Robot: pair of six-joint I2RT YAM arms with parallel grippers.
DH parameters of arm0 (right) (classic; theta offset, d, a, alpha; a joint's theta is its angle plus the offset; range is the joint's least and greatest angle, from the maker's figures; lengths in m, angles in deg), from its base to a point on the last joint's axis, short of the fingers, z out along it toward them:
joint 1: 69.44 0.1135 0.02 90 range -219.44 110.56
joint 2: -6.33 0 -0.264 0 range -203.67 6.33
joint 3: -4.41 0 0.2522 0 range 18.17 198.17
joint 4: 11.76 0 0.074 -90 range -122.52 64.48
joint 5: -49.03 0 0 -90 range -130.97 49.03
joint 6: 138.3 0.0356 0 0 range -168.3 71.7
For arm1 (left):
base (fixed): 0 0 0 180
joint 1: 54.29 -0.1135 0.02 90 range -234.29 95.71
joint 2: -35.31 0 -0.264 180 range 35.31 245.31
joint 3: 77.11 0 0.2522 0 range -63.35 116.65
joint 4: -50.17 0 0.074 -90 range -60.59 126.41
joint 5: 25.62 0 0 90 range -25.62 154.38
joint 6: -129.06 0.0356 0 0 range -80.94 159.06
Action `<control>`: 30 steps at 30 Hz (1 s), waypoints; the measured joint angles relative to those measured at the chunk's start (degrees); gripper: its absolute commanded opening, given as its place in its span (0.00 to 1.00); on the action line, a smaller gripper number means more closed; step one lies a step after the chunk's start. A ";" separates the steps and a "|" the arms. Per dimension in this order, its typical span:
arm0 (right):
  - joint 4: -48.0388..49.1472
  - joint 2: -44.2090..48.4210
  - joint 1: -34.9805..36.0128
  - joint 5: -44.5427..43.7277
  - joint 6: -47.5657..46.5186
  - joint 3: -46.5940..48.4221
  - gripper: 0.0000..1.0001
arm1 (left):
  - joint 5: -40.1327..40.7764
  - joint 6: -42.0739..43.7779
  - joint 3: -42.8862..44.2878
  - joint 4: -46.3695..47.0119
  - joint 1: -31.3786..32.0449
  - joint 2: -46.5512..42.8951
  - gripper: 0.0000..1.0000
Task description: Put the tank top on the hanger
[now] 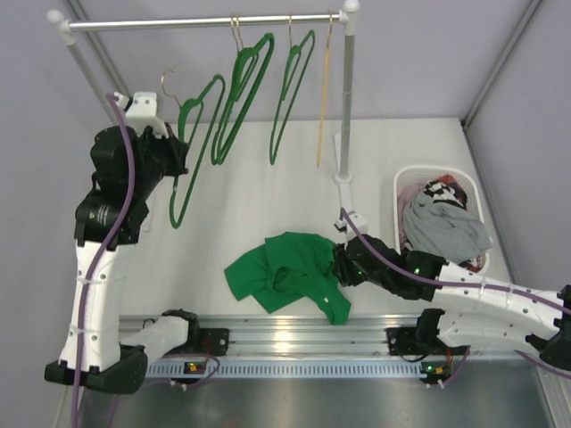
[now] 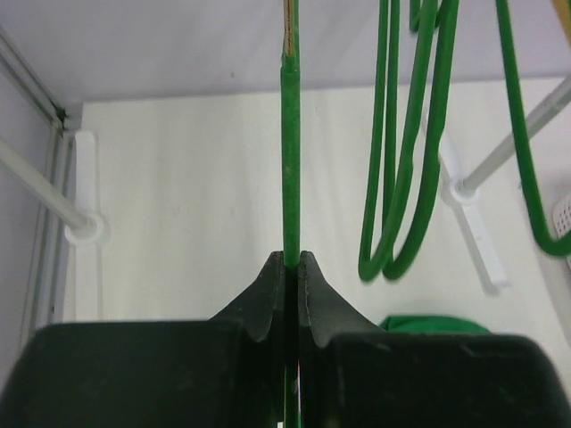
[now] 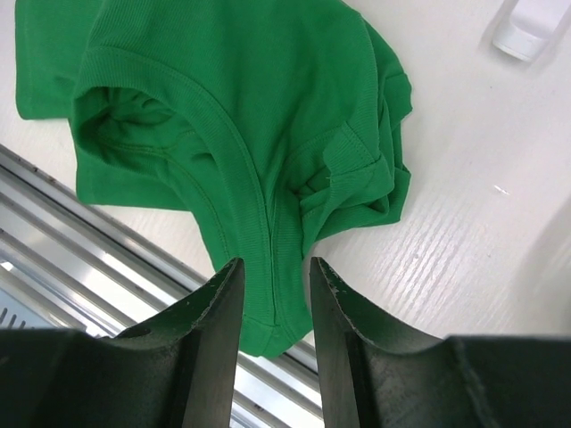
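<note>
The bright green tank top [image 1: 284, 269] lies crumpled on the white table near the front edge, and fills the right wrist view [image 3: 223, 98]. My right gripper [image 1: 339, 265] is open at its right end; in the right wrist view [image 3: 275, 267] the jaws stand either side of a ribbed strap. My left gripper [image 1: 177, 150] is raised at the far left and shut on a thin green hanger [image 1: 190, 160]. In the left wrist view the hanger's bar [image 2: 291, 160] runs straight up from the closed jaws of that gripper [image 2: 292, 259].
Two more green hangers [image 1: 241, 94] [image 1: 290, 89] and a yellow hanger [image 1: 324, 98] hang on the grey rack rail [image 1: 205, 23]. The rack's post foot [image 1: 344, 183] stands mid-table. A white basket [image 1: 403, 183] with a grey garment [image 1: 443, 227] sits at right. A metal rail [image 1: 294, 325] runs along the near edge.
</note>
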 measured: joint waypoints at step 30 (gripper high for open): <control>6.69 -3.06 -0.22 10.34 5.16 -9.77 0.35 | -23.19 -6.36 -31.61 -15.52 3.32 -27.76 0.00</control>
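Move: The tank top lies bunched on the table, its middle about 9 cm back, 18 cm right and 42 cm below the left hand, which already holds a green hanger clear of the rail. The hangers still on the rail are some 13 cm ahead of that hand and 9 cm right, roughly level. From the right hand the tank top's middle is about 8 cm ahead, 13 cm left and 13 cm down; its near right strap end is almost underneath, 2 cm back. The green hanger, still pinched in the left fingers, is carried back and down from the rack towards the tank top, roughly 16 cm each way, drifting 5 cm right late on as the wrist tips down and swings clockwise, each by over 20 degrees. The right hand, fingers staying partly open, sinks about 6 cm and draws back 3 cm over the strap end, tipping further down. ##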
